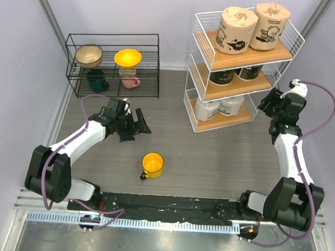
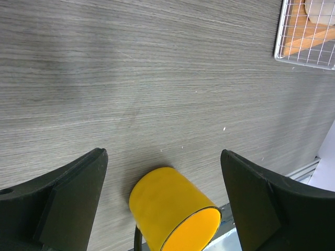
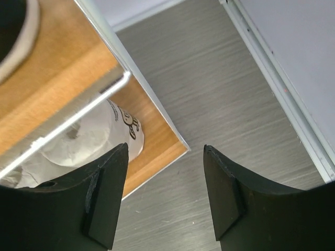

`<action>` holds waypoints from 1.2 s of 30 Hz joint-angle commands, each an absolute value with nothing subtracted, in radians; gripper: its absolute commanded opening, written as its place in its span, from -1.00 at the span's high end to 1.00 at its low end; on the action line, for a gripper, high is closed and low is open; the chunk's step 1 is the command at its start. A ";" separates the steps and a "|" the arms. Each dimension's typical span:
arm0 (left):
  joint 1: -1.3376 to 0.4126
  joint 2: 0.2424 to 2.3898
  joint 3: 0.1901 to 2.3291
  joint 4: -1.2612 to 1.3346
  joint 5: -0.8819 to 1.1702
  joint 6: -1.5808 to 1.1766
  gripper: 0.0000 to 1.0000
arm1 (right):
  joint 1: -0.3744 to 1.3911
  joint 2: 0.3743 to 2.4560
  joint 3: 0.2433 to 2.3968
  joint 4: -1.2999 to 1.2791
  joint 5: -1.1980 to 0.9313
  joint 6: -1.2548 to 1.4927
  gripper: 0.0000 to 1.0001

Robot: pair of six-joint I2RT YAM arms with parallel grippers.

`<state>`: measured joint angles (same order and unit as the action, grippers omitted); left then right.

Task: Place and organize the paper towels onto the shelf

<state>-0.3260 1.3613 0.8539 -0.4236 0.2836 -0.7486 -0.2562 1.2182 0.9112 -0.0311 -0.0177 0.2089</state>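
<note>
The shelf (image 1: 294, 39) stands at the back right with three boards. Two tan paper towels (image 1: 236, 30) (image 1: 270, 26) stand on the top board. Two white ones with dark wrap (image 1: 224, 76) (image 1: 249, 72) are on the middle board, and two white ones (image 1: 207, 109) (image 1: 231, 104) are on the bottom board. My right gripper (image 1: 271, 102) is open and empty beside the shelf's right end; in the right wrist view it (image 3: 165, 151) faces the bottom board's corner (image 3: 157, 136) and a white roll (image 3: 99, 141). My left gripper (image 1: 138, 127) is open and empty over the table at mid left.
A yellow mug (image 1: 152, 164) lies on the table in front of the arms; it shows between the left fingers (image 2: 172, 209). A low black wire rack (image 1: 113, 41) with bowls and mugs stands at the back left. The shelf's corner shows in the left wrist view (image 2: 306, 36).
</note>
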 commanded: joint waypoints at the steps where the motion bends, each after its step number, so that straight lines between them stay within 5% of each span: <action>1: -0.327 1.361 0.864 -0.413 0.296 -0.736 -0.89 | -0.253 1.238 0.920 0.051 -0.005 0.209 -0.28; 17: -0.327 1.367 0.870 -0.425 0.295 -0.730 -0.89 | -0.253 1.411 0.911 0.333 -0.021 0.181 -0.10; 23: -0.327 1.370 0.870 -0.428 0.295 -0.730 -0.89 | -0.255 1.450 0.905 0.387 -0.107 0.192 0.18; 29: -0.328 1.367 0.870 -0.430 0.296 -0.730 -0.89 | -0.253 1.463 0.914 0.358 -0.187 0.206 0.68; 36: -0.327 1.350 0.874 -0.439 0.285 -0.723 -0.89 | -0.255 1.393 0.844 0.360 -0.255 0.258 0.83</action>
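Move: The right hand points mostly forward, its fingers part open, with the shelf's front right post about 6 cm ahead, level left to right and roughly 2 cm lower. The right white roll on the bottom tier stands about 9 cm ahead, 12 cm left and 10 cm down; the right black roll on the middle tier is some 11 cm ahead, 9 cm left and 8 cm up. From the left hand the post lies roughly 16 cm ahead, 55 cm right and 10 cm up. Forward about 6 cm and some 2.5 cm down, the right hand reaches for the shelf's front right post, swinging slightly right and then back left. Near the end of the reach it turns some 5 degrees counter-clockwise and tips its fingers up a little as they close from about two-thirds open, pinching the white post just below the middle tier. ##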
